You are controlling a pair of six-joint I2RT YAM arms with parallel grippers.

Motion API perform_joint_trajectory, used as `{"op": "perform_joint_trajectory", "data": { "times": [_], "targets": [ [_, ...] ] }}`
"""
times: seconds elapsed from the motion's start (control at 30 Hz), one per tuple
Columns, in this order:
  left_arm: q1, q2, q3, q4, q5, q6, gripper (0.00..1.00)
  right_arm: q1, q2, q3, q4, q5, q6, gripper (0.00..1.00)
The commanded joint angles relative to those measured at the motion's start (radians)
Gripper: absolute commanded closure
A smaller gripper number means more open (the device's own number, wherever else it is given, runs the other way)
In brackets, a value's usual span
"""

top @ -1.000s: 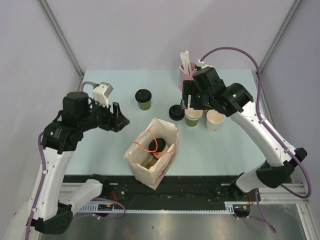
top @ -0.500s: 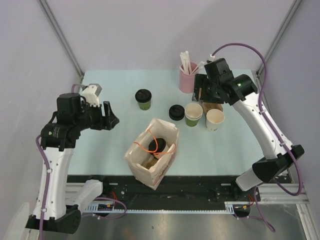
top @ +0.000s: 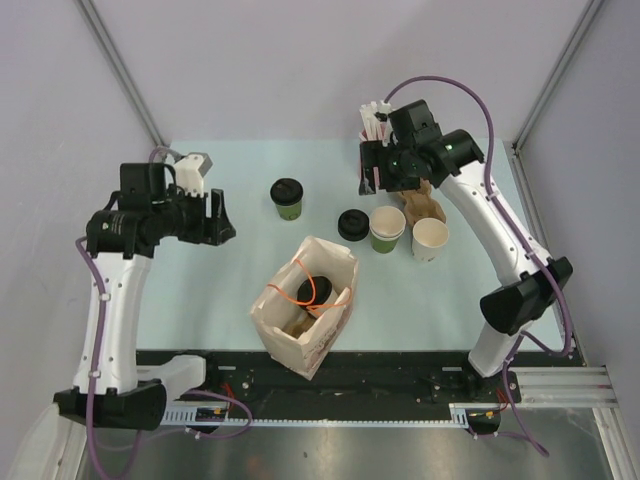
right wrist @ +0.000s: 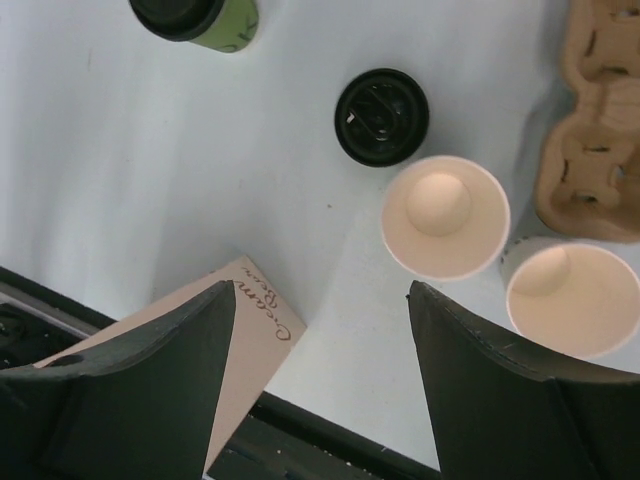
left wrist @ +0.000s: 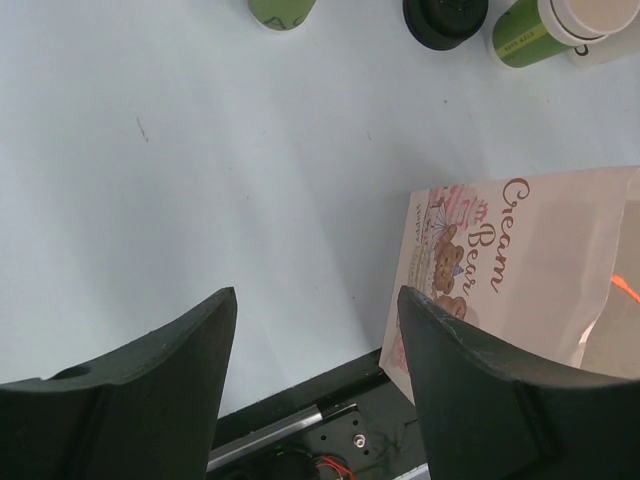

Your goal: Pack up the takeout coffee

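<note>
A green paper cup with a black lid (top: 287, 198) stands at the back middle of the table, also seen at the top edge as the lidded green cup (right wrist: 195, 18). A loose black lid (top: 352, 224) lies beside an open green cup (top: 387, 228) and an open white cup (top: 430, 239). A round black lid (top: 318, 290) shows inside the paper bag (top: 290, 335). My left gripper (top: 220, 218) hangs open, left of the bag, with nothing in it. My right gripper (top: 374, 178) is open and high above the open cups, holding nothing.
A pink cup of straws (top: 372, 140) stands at the back, partly hidden by my right wrist. A brown cardboard cup carrier (top: 425, 200) lies behind the white cup. The bag has orange handles (top: 308, 292). The table's black front rail (left wrist: 300, 425) runs below the bag.
My right gripper sank a little and drew back toward the straws. My left gripper pulled back and to the left, away from the bag. No cup has moved.
</note>
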Motion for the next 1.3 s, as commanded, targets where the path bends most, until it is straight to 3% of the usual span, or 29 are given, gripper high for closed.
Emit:
{"op": "perform_joint_trajectory", "data": {
  "times": [0.0, 0.2, 0.47, 0.53, 0.73, 1.27],
  "targets": [
    [-0.034, 0.043, 0.099, -0.045, 0.041, 0.088, 0.3, 0.003, 0.049, 0.086, 0.075, -0.104, -0.059, 0.25],
    [-0.108, 0.264, 0.253, -0.021, -0.08, 0.074, 0.34, 0.006, 0.062, 0.12, 0.057, -0.133, -0.047, 0.26],
    [-0.166, 0.667, 0.609, 0.006, -0.27, 0.027, 0.4, 0.058, -0.03, -0.036, 0.031, -0.021, 0.045, 0.26],
    [-0.183, 0.795, 0.706, 0.007, -0.292, 0.053, 0.46, 0.076, -0.056, -0.072, 0.036, 0.005, 0.053, 0.26],
    [-0.186, 0.998, 0.916, 0.015, -0.231, 0.122, 0.5, 0.111, -0.092, -0.162, 0.028, 0.016, 0.1, 0.26],
    [-0.238, 1.132, 0.906, 0.061, -0.231, 0.165, 0.53, 0.11, -0.061, -0.184, -0.013, 0.01, 0.051, 0.26]
  ]
}}
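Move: The black-lidded green cup stands about 28 cm ahead of the left hand, some 11 cm to its right and 23 cm below. The loose black lid is 18 cm to the right of that cup and 4 cm nearer the base; the paper bag lies 18 cm to the left hand's right, about 3 cm back and 19 cm down. From the right hand the green cup is roughly 16 cm ahead, 25 cm left and 24 cm below. The black-lidded green cup is what the left hand reaches for: a quick sweep of about 25 cm forward, sinking 10 cm and easing right, the fingers tipping more steeply down and closing partway, to stop above the lid without touching. Meanwhile the open right hand, after edging forward and left, draws back and sinks about 4 cm, nearer the bag. ##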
